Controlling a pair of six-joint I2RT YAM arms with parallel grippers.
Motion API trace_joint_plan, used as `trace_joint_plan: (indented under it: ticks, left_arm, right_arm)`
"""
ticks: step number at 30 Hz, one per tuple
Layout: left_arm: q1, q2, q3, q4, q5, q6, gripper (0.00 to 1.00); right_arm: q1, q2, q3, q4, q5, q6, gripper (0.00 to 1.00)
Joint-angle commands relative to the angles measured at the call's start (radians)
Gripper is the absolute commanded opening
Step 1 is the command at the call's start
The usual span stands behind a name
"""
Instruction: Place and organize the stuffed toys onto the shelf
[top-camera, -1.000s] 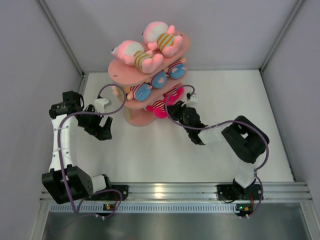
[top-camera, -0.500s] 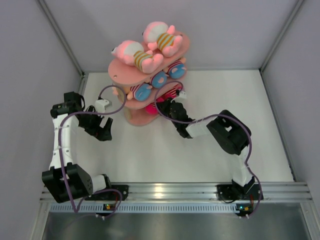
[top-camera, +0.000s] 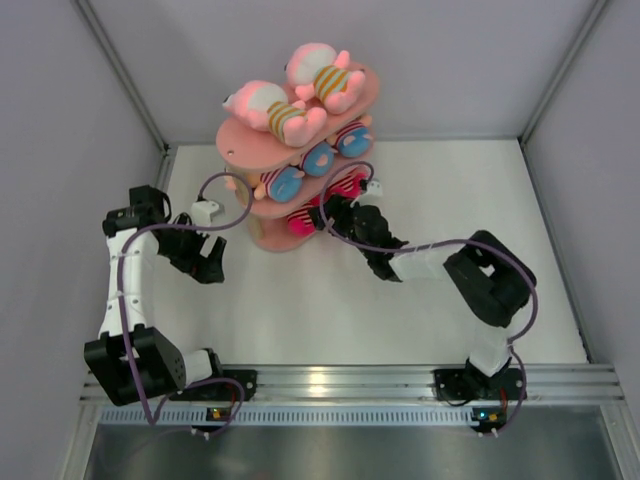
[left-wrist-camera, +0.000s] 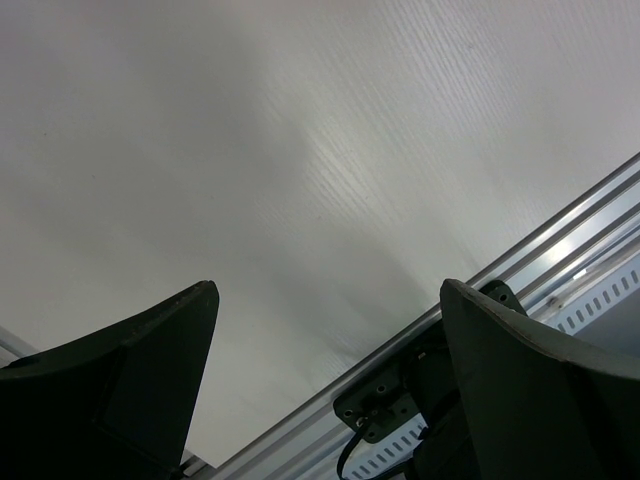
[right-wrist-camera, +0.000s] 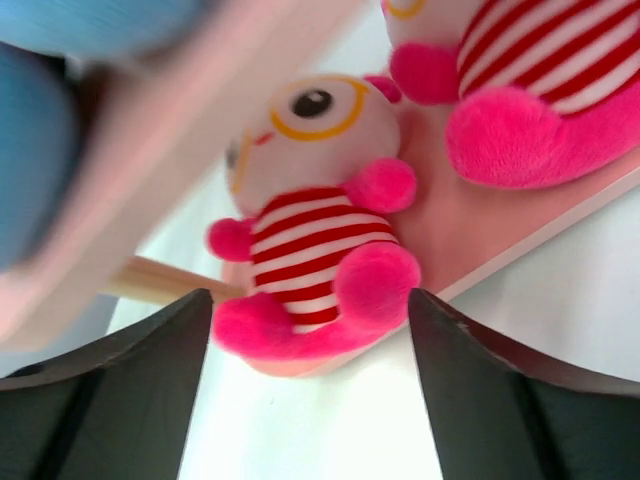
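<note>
The pink three-tier shelf (top-camera: 262, 142) stands at the back of the table. Two stuffed toys (top-camera: 272, 110) lie on its top board, and blue-footed ones (top-camera: 287, 182) fill the middle board. On the bottom board (right-wrist-camera: 480, 215) sits a red-white striped toy (right-wrist-camera: 315, 235) with pink feet, and a second one (right-wrist-camera: 520, 90) sits beside it. My right gripper (right-wrist-camera: 310, 297) is open just in front of the striped toy's feet, holding nothing. My left gripper (left-wrist-camera: 328, 287) (top-camera: 205, 262) hangs open over bare table, left of the shelf.
White walls close in the table on three sides. An aluminium rail (top-camera: 340, 380) with both arm bases runs along the near edge. The left arm's purple cable (top-camera: 235, 205) loops close to the shelf's left side.
My right gripper pushed the striped toy further in on the bottom board with its jaws closed, then opened. The left arm has stayed put.
</note>
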Motion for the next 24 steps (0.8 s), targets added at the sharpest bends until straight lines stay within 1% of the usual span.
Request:
trace_joint_plan:
  ticks: [1, 3, 6, 7, 8, 10, 13, 15, 16, 18, 19, 21, 22, 24]
  left_arm:
    - [-0.002, -0.007, -0.02, 0.033, -0.006, 0.002, 0.98]
    - [-0.002, -0.007, -0.027, 0.048, -0.023, -0.009, 0.98]
    - [-0.001, 0.002, -0.05, 0.104, -0.084, -0.067, 0.98]
    - [-0.001, 0.005, -0.058, 0.134, -0.101, -0.081, 0.98]
    - [-0.001, 0.01, -0.069, 0.148, -0.134, -0.096, 0.98]
    - [-0.002, 0.023, -0.083, 0.179, -0.164, -0.138, 0.98]
    - [-0.002, 0.052, -0.106, 0.236, -0.231, -0.188, 0.98]
    - [-0.002, 0.08, -0.107, 0.265, -0.262, -0.225, 0.97]
    - [-0.001, 0.091, -0.109, 0.268, -0.271, -0.236, 0.97]
    - [-0.002, 0.117, -0.1, 0.283, -0.288, -0.268, 0.98]
    - [-0.002, 0.125, -0.098, 0.289, -0.294, -0.276, 0.98]
    - [-0.001, 0.135, -0.1, 0.302, -0.314, -0.294, 0.98]
    - [-0.002, 0.135, -0.1, 0.305, -0.323, -0.297, 0.98]
    - [-0.002, 0.137, -0.109, 0.317, -0.345, -0.307, 0.98]
  right_arm:
    - [-0.008, -0.201, -0.051, -0.075, 0.005, -0.064, 0.81]
    - [-0.014, -0.297, -0.068, -0.148, -0.008, -0.127, 0.87]
    - [-0.049, -0.4, -0.081, -0.386, -0.084, -0.203, 0.93]
    - [-0.066, -0.419, -0.077, -0.456, -0.099, -0.222, 0.93]
    - [-0.103, -0.437, -0.081, -0.582, -0.133, -0.262, 0.93]
    - [-0.141, -0.498, -0.1, -0.673, -0.156, -0.3, 0.94]
    - [-0.242, -0.597, -0.163, -0.845, -0.15, -0.342, 0.96]
    - [-0.301, -0.658, -0.175, -0.961, -0.102, -0.349, 1.0]
    - [-0.375, -0.673, -0.183, -0.988, -0.081, -0.349, 0.99]
    - [-0.478, -0.704, -0.189, -1.043, -0.105, -0.346, 0.99]
    - [-0.6, -0.71, -0.189, -1.054, -0.177, -0.342, 0.99]
    - [-0.735, -0.718, -0.187, -1.077, -0.235, -0.317, 0.99]
    - [-0.855, -0.72, -0.181, -1.086, -0.263, -0.314, 0.99]
    - [-0.934, -0.718, -0.174, -1.092, -0.25, -0.313, 0.99]
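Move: On the shelf's bottom board, the near glasses toy in the red-striped shirt lies about 5 cm ahead of the empty right hand, 5 cm left and 5 cm below. The second glasses toy is roughly 12 cm ahead, 5 cm right and 5 cm below; the nearest blue toy, one board up, sits some 5 cm ahead, 8 cm left and 10 cm above. From the left hand the near glasses toy is about 20 cm ahead, 22 cm right and 9 cm below. Backing out of the shelf, the right hand rises about 8 cm, then sweeps some 37 cm right across the open table, sinking again and drawing back slightly. Its already parted fingers spread fully and swing from forward-left to forward and down. The empty left hand, still open, sinks 6 cm, drifting left and a little forward while turning counter-clockwise. ##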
